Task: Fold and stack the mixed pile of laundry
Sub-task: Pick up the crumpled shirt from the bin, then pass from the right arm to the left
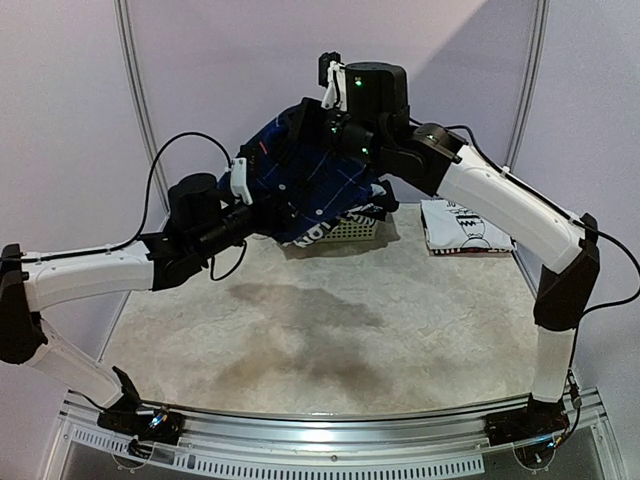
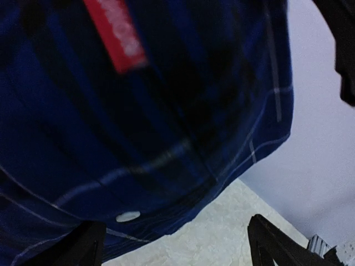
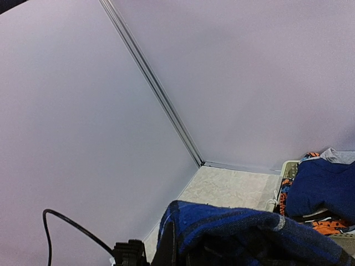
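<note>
The blue-and-black plaid shirt hangs bunched in the air at the back of the table, over the basket. My right gripper is at its top edge and shut on it. In the right wrist view the plaid cloth drapes over the jaws and partly hides them. My left gripper is at the shirt's lower left side. In the left wrist view its fingers stand wide apart, open, under the shirt's hem, which has a white button and a red label. More of the laundry pile lies in the basket: a navy garment and an orange piece.
A white slatted basket stands at the back centre beneath the shirt. To its right lies a folded white piece with dark print. Pale walls close the back and sides. A black cable loops by the left arm.
</note>
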`<move>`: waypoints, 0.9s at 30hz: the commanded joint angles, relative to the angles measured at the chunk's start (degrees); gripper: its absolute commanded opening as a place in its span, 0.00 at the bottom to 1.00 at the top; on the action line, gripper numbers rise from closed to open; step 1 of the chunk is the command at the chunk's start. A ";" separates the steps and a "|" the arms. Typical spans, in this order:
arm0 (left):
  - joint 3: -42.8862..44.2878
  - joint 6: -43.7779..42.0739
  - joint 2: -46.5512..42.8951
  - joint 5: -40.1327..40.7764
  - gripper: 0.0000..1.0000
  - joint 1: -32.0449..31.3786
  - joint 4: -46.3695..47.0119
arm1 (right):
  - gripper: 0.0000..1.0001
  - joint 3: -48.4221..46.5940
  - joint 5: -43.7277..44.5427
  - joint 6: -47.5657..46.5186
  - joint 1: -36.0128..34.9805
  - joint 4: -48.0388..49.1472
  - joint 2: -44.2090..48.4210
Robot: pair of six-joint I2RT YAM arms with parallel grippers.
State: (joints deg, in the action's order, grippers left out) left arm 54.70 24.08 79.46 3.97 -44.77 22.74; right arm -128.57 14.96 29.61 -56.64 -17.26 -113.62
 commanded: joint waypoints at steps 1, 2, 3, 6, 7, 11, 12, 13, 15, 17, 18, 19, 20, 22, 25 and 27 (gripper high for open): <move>3.42 3.83 3.40 4.61 0.84 1.33 3.01 | 0.00 2.18 1.47 1.21 -0.90 2.16 4.40; 3.74 4.13 3.94 6.14 0.82 1.54 3.24 | 0.00 2.26 1.47 1.37 -1.13 2.11 4.58; 3.87 4.49 4.54 7.17 0.80 1.77 3.94 | 0.00 2.49 1.44 1.46 -1.39 2.14 4.87; 3.81 4.62 6.19 8.07 0.69 2.22 8.62 | 0.00 2.88 1.14 2.23 -1.85 1.84 5.38; 3.76 4.50 6.62 7.91 0.65 2.29 10.26 | 0.00 3.02 0.94 2.59 -1.95 1.85 5.46; 1.78 4.00 7.55 6.96 0.55 2.25 20.31 | 0.00 5.44 0.85 4.85 -2.15 2.74 6.10; 1.24 3.92 7.67 6.94 0.52 2.25 23.00 | 0.00 6.23 0.67 5.51 -2.17 3.19 6.34; 1.12 3.77 7.59 7.37 0.47 2.23 24.02 | 0.00 6.93 0.48 6.50 -2.23 3.63 6.63; 1.61 3.02 7.47 8.40 0.30 2.32 23.94 | 0.00 8.03 0.43 7.85 -2.39 4.08 6.89; 2.04 2.59 7.63 8.27 0.06 2.53 24.63 | 0.00 9.08 0.27 8.95 -2.52 4.97 7.21; 2.30 2.46 7.64 8.10 0.00 2.65 24.48 | 0.00 9.39 0.24 9.39 -2.57 5.25 7.30; 2.26 2.09 7.64 7.71 0.00 2.67 24.71 | 0.00 9.59 0.36 9.61 -2.53 5.25 7.42; 2.28 1.75 7.64 7.34 0.00 2.72 24.83 | 0.00 9.68 0.65 9.83 -2.57 5.19 7.52; 1.92 1.25 7.24 6.99 0.00 2.76 24.39 | 0.00 10.08 1.70 9.87 -2.56 5.17 7.75; 1.14 0.12 5.68 6.88 0.00 2.79 21.34 | 0.00 11.44 3.54 9.09 -2.54 5.89 8.65; 0.43 -0.66 3.55 6.54 0.00 2.85 16.90 | 0.00 12.76 5.04 7.70 -2.57 6.59 9.47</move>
State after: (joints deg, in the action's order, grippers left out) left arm 56.23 25.89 86.89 11.00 -42.57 42.17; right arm -118.08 16.78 38.46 -58.52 -12.43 -107.53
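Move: From the left hand, the crumpled shirt hangs with its middle about 5 cm ahead and 4 cm to the right, roughly level with the open fingers. The bin's pile lies some 22 cm ahead and 10 cm right, about 23 cm lower. From the right hand, which already holds the shirt from above, the shirt's middle is straight below, around 13 cm down, and the pile is 20 cm ahead, 7 cm right and 38 cm below. The left fingers shut on the hanging blue plaid shirt and pinch its cloth below the right gripper, after pushing about 4 cm forward and then rising nearly as much, with the wrist tipping up and turning some 15 degrees in all. The right hand keeps its closed grip on the shirt, easing back about 2 cm with a slight tilt. ##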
